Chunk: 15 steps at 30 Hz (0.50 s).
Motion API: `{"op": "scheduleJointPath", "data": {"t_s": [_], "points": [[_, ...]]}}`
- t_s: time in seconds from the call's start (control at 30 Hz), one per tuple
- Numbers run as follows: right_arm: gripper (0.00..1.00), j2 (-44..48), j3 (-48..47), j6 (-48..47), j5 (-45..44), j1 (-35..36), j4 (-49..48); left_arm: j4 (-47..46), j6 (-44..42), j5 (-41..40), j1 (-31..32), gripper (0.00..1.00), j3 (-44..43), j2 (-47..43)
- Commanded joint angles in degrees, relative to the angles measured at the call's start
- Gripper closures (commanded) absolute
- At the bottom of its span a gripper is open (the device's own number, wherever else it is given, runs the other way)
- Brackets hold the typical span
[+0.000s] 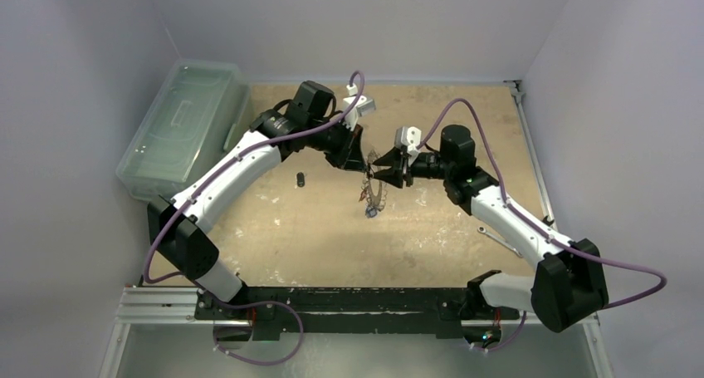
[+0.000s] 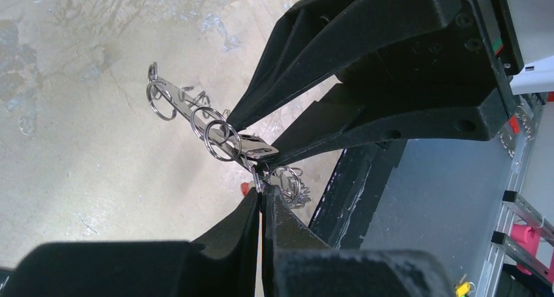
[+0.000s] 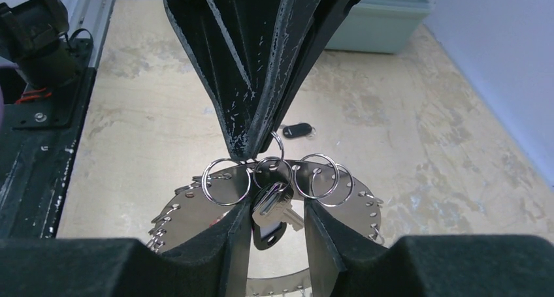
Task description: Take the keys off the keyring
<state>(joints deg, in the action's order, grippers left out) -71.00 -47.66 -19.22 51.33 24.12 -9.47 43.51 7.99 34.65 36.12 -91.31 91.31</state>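
The keyring (image 1: 375, 193) hangs above the middle of the table between both arms. In the right wrist view the keyring (image 3: 356, 199) is a flat silvery band pierced with holes, carrying split rings and small keys. My left gripper (image 2: 262, 191) is shut on the keyring's rim (image 2: 171, 91), which shows edge-on there. From above, the left gripper (image 3: 251, 150) pinches the band's top. My right gripper (image 3: 277, 204) stands open around a silver key (image 3: 274, 202) and a black tag (image 3: 268, 235). The key rests against one finger and the other stays clear. The right gripper (image 2: 251, 143) straddles that key (image 2: 258, 148).
A black key fob (image 1: 300, 179) lies on the table left of the ring, also visible as a fob (image 3: 298, 130) beyond the left fingers. A silver spanner (image 1: 502, 241) lies by the right arm. A clear plastic bin (image 1: 183, 125) stands at the far left. Walls enclose the table.
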Motion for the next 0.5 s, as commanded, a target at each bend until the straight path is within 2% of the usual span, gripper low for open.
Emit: {"op": "scheduleJointPath", "data": {"t_s": [0.0, 0.23, 0.3, 0.4, 0.47], "points": [[0.64, 0.07, 1.2, -3.53, -0.55, 0.38, -4.98, -4.44, 3.0, 6.6, -0.55, 1.0, -0.19, -0.15], [0.66, 0.16, 3.08, -6.44, 1.21, 0.39, -5.73, -5.46, 3.6, 9.89, -1.57, 1.0, 0.59, -0.34], [0.72, 0.04, 3.43, -5.87, 1.29, 0.35, -7.28, -5.66, 3.69, 10.76, -1.49, 1.0, 0.87, -0.26], [0.89, 0.15, 3.05, -5.4, 0.71, 0.34, -8.14, -5.85, 3.98, 10.84, -1.53, 1.0, 1.37, -0.5], [0.94, 0.29, 1.94, -5.33, 0.18, 0.42, -6.49, -5.87, 3.96, 10.55, -1.79, 1.0, 1.86, -0.69]]}}
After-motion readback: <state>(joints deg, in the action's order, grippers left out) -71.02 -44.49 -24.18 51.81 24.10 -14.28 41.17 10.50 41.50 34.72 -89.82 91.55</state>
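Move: For my right hand, the silver key hanging by its small ring sits between the open fingertips, about 1 cm low. The round keyring plate's centre is some 3 cm left of the right hand point and 3 cm below it. A black fob lies on the table, about 20 cm left, 5 cm ahead and 18 cm down. From my left hand, holding a ring at the plate's top, that key is about 2 cm right and 3 cm below. I shut my right fingers from over a third open to nearly closed, pinching the hanging key flat between their tips as the hand sinks about 1 cm and rolls some 5 degrees. My left hand stays pinched on the ring at the plate's top, holding nearly still with only a slight wrist turn. ##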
